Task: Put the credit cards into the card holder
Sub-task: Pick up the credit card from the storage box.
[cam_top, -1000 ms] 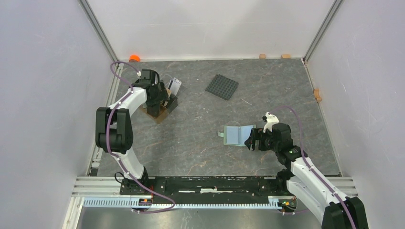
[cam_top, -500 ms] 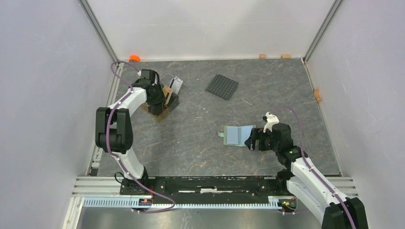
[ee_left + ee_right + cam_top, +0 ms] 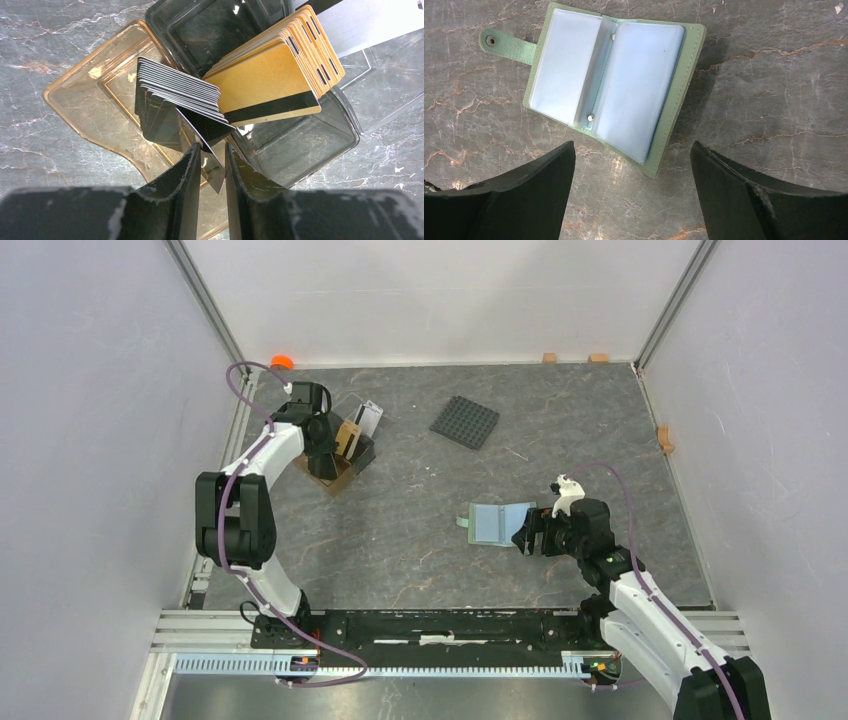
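Black credit cards (image 3: 175,92) stand in a stack in a brown tray (image 3: 85,95), and tan-gold credit cards (image 3: 272,75) fan out in a dark clear tray (image 3: 300,145) beside it. My left gripper (image 3: 212,147) (image 3: 325,445) reaches down over the trays. Its jaws have narrowed on the front black card (image 3: 214,171), which lies slantwise between them and touches both. The card holder (image 3: 624,90) (image 3: 497,523) lies open and flat, light blue inside with a sage-green rim. My right gripper (image 3: 633,147) (image 3: 527,532) hovers open at its right edge and holds nothing.
A white-grey card (image 3: 368,418) leans behind the trays. A black studded plate (image 3: 465,422) lies at the back middle. An orange object (image 3: 282,362) sits in the back left corner, with small wooden blocks (image 3: 549,357) at the back wall and another (image 3: 664,438) at the right wall.
My left jaws have come in from wide open onto a black card, and the left wrist has shifted slightly over the trays. The right arm has barely moved.
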### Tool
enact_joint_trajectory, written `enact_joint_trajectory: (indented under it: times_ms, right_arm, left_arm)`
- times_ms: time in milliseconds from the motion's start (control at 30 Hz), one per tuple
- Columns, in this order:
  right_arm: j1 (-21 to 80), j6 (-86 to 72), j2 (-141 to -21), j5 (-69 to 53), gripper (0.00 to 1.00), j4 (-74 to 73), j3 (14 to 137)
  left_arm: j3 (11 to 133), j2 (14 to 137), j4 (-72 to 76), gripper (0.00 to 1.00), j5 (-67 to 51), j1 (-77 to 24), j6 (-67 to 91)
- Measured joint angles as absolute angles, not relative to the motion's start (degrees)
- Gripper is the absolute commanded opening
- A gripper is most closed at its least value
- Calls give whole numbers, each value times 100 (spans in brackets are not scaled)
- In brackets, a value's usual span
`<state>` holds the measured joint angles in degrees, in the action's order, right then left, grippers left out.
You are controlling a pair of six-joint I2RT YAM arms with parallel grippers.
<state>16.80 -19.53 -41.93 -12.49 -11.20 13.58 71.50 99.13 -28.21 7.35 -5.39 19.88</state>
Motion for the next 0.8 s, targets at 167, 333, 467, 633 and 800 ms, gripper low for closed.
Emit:
enact_joint_trajectory:
  times_ms: [167, 333, 467, 633, 800]
  right_arm:
    - [1680, -1968, -4167, -1249, 89, -1122, 1358]
    - [1680, -1975, -4119, -1256, 89, -1120, 1358]
    - [1680, -2001, -4064, -1288, 90, -1125, 1358]
    - [1675, -2010, -3929, -1223, 92, -1225, 1358]
    - [1675, -1984, -3719, -878, 94, -1658, 1505]
  left_arm:
    - [7172, 9867, -2945, 20, 910, -539, 1940]
    - [7279, 9867, -3260, 5, 1219, -539, 1876]
    - [7358, 9861, -3448, 2, 1494, -539, 1809]
    - [7358, 9719, -3653, 2, 1570, -539, 1785]
    - [7347, 9089, -3798, 2, 1625, -554, 1680]
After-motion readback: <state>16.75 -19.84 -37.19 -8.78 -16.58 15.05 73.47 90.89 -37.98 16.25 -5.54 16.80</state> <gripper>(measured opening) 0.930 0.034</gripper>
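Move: The front black credit card already stands between the left hand's part-closed fingertips, its middle about 1 cm ahead, 1 cm left and 2 cm below. The rest of the black stack, in the brown tray, sits about 1 cm ahead, 2 cm left and 3 cm below; the yellow cards some 5 cm ahead, 4 cm right and 3 cm below. From the right hand that front card lies roughly 20 cm ahead and 45 cm left, about level. The left fingers shut on the single black card and pinch it while the hand draws it about 3 cm to the left and 3 cm back, away from the yellow cards, rolling some 10 degrees so that its left side rises. Only then does the hand lift quickly, ending about 5 cm higher above the tray with the card still gripped. ##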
